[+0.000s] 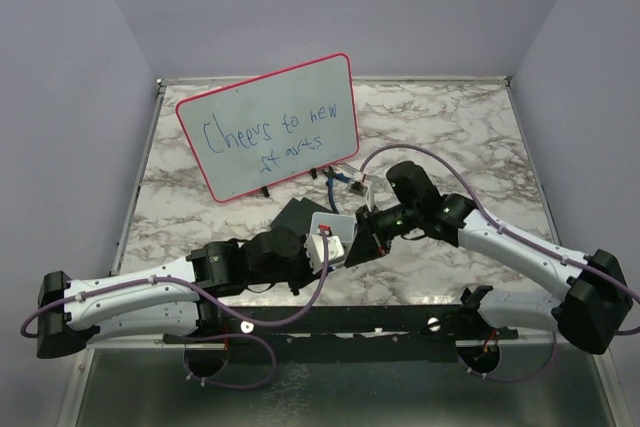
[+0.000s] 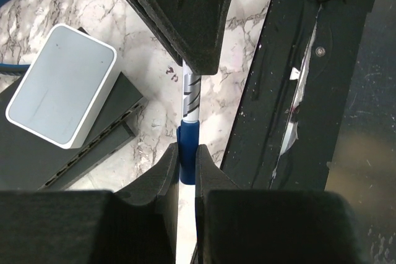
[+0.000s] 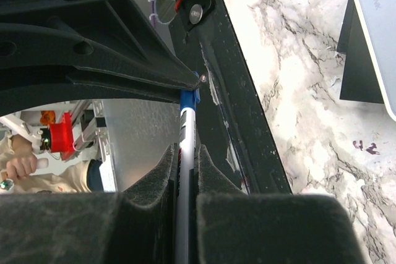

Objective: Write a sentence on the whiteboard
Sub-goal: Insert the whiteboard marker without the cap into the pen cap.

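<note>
The whiteboard (image 1: 270, 127) stands tilted at the back left of the marble table. On it the sentence (image 1: 275, 132) reads "Cheers to new starts" in blue, in two lines. Both grippers meet in front of it over the table's middle, on one marker. My left gripper (image 2: 187, 146) (image 1: 340, 247) is shut on the marker's blue cap (image 2: 188, 153). My right gripper (image 3: 184, 149) (image 1: 365, 230) is shut on the marker's white barrel (image 3: 185, 134) (image 2: 190, 94). From above the marker itself is hidden between the fingers.
A grey-white TP-Link box lies on the table to the left of the grippers, on a dark block (image 1: 297, 217). Loose blue and white cables (image 1: 340, 182) lie by the board's right foot. The black base rail (image 2: 278, 91) runs along the near edge.
</note>
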Controlling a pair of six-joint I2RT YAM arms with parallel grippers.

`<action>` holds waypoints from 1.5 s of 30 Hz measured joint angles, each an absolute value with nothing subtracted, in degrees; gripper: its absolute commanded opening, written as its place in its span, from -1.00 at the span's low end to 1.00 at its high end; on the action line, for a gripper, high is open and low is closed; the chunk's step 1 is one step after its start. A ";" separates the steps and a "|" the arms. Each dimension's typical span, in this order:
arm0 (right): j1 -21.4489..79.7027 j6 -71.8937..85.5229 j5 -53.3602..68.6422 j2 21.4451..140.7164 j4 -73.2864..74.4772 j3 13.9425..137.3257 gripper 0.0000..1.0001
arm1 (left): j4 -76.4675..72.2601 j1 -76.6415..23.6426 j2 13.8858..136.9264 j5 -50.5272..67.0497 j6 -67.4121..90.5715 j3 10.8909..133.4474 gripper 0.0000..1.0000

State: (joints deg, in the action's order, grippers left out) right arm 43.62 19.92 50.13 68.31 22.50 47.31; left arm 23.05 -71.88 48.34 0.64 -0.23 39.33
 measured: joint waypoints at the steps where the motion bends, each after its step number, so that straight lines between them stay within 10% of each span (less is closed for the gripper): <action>1: 44.03 20.40 49.87 68.36 21.67 46.89 -0.99 | 23.33 -71.92 48.18 0.67 -0.19 39.16 -1.00; 32: 50.33 25.61 45.76 73.73 12.43 45.52 -0.99 | 28.93 -72.14 44.97 0.58 0.62 37.04 -1.00; 37: 50.78 25.04 41.45 71.50 16.21 47.20 -0.99 | 27.31 -72.14 44.82 -1.48 0.23 37.04 -0.29; 45: 52.95 23.07 32.14 65.95 24.16 53.12 -0.99 | 17.67 -71.94 43.64 -7.81 -0.16 38.83 0.26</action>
State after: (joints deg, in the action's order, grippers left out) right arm 52.95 23.07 32.14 65.95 24.16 53.12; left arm 17.67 -71.94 43.64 -7.81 -0.16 38.83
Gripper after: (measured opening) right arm 0.093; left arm 0.543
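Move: The left gripper already holds the blue cap; the uncapped marker it is paired with, gripped by the right hand, lies about 6 cm to its right, roughly level and neither ahead nor back. From the right hand the cap is some 6 cm to the left, at much the same height. The white box lies about 12 cm ahead of the left hand and 12 cm lower, with the black box under it reaching some 4 cm farther left. Keep the marker pressed into the cap: carry both closed grippers together about 3 cm left and 2 cm down, easing slightly back, the right pushing a touch farther than the left. Then open the left fingers about halfway and lift them off the cap, some 6 cm up, forward and a little right, while the right keeps its grip and rises about 4.5 cm, tilting its wrist some ten degrees. ##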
